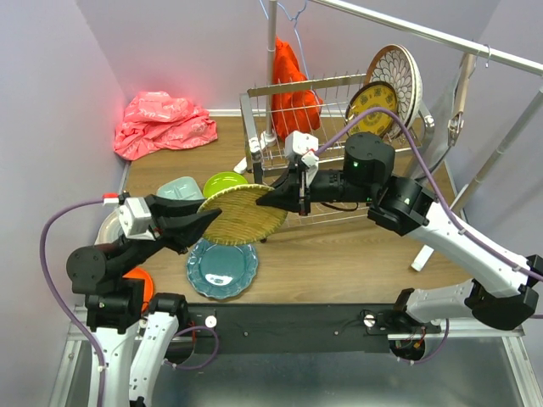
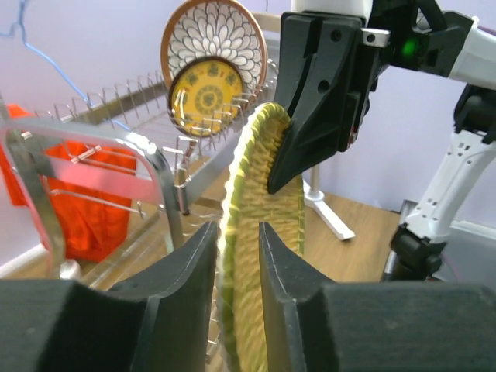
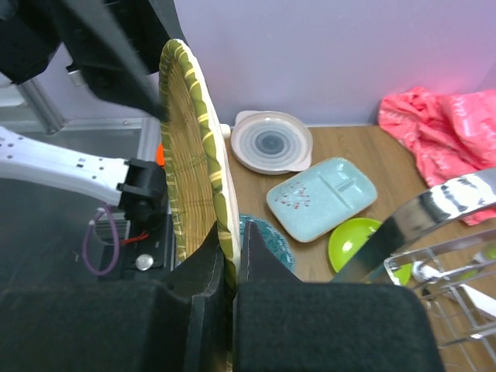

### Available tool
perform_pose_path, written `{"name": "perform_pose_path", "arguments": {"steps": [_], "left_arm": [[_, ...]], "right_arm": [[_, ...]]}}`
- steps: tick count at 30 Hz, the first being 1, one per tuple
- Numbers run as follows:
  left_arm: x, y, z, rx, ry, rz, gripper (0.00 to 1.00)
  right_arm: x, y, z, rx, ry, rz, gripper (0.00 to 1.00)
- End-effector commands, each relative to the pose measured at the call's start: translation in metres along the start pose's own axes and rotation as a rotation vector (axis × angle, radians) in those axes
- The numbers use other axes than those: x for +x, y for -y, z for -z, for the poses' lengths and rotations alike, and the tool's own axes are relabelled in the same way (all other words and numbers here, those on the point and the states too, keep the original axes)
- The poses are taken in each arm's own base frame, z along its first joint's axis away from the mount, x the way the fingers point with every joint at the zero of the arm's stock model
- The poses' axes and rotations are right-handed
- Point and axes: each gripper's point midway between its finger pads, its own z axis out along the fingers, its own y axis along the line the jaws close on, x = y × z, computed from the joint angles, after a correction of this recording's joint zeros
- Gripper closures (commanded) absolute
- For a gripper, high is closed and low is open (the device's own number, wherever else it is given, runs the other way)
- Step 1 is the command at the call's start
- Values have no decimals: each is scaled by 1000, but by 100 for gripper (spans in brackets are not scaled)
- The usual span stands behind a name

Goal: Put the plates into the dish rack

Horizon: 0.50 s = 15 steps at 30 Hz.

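Observation:
A woven-yellow plate [image 1: 242,216] [image 2: 263,194] [image 3: 190,155] hangs edge-up in the air between both arms. My right gripper [image 1: 270,199] [image 3: 232,232] is shut on its rim. My left gripper [image 1: 204,222] [image 2: 238,226] straddles the opposite rim, jaws slightly parted and loose. The dish rack [image 1: 293,86] [image 2: 93,132] [image 3: 442,201] stands behind, holding a white petal-patterned plate [image 1: 397,72] [image 2: 215,35] and a dark-yellow round [image 1: 372,97] [image 2: 208,93]. On the table lie a teal plate [image 1: 222,268], a lime green plate [image 1: 222,182], a mint tray [image 1: 178,188], a grey-swirl plate [image 1: 109,227] and an orange plate [image 1: 140,284].
A pink cloth [image 1: 161,119] lies bunched in the far left corner. A red-orange cloth [image 1: 288,80] hangs on a hanger behind the rack. A metal rail [image 1: 441,38] runs overhead at the right, its white stand leg [image 1: 424,250] on the table.

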Motion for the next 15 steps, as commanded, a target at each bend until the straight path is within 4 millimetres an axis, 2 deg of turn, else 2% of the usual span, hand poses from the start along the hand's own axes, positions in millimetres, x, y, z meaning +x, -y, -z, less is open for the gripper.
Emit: {"name": "perform_pose_path", "arguments": {"steps": [1,2,3,6,7,9,10,12,13,15], "left_arm": [[-34,4,-2,-14,115,-54,49],[-39,3,-2,-28,129,-60,31],[-45,1,-2,-45,144,-73,23],[-75,-8,-3,-125,208,-115,22],[-97,-9,0,-168,254,-156,22],[-116,-15,0,-217,288,-185,22],[-136,-15,4,-253,330,-227,22],[-154,-19,6,-300,362,-261,22],[-172,-20,12,-351,403,-280,22],[-185,-28,17,-418,424,-317,21]], "right_arm": [[-54,9,22,86,115,110,100],[-60,9,25,90,126,119,100],[-64,11,28,104,133,130,100],[-83,16,40,143,165,176,100],[-88,18,42,156,170,190,100],[-104,25,54,209,193,237,100],[-109,27,58,223,201,252,100],[-122,35,70,275,219,282,100],[-125,39,74,290,223,290,100],[-137,48,87,339,241,312,100]]}}
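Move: The right hand pinches the woven yellow plate, whose middle is about 5 cm to its left, 3 cm back and slightly lower. The free upper slots of the dish rack lie some 28 cm ahead, 20 cm to the right and 8 cm down. The patterned yellow plate stands 6 cm farther right than those slots. From the left hand the woven plate's middle is roughly 7 cm right and 2 cm ahead; the blue plate lies 10 cm ahead, 2 cm left, some 40 cm below. Upward with both hands: the right keeps its pinch on the woven plate's rim and lifts it about 10 cm, edging right and tilting it. The left finishes opening wide around the opposite rim, then backs off from the plate, speeding up and to the left, its fingertips tipping upward as it leaves. ##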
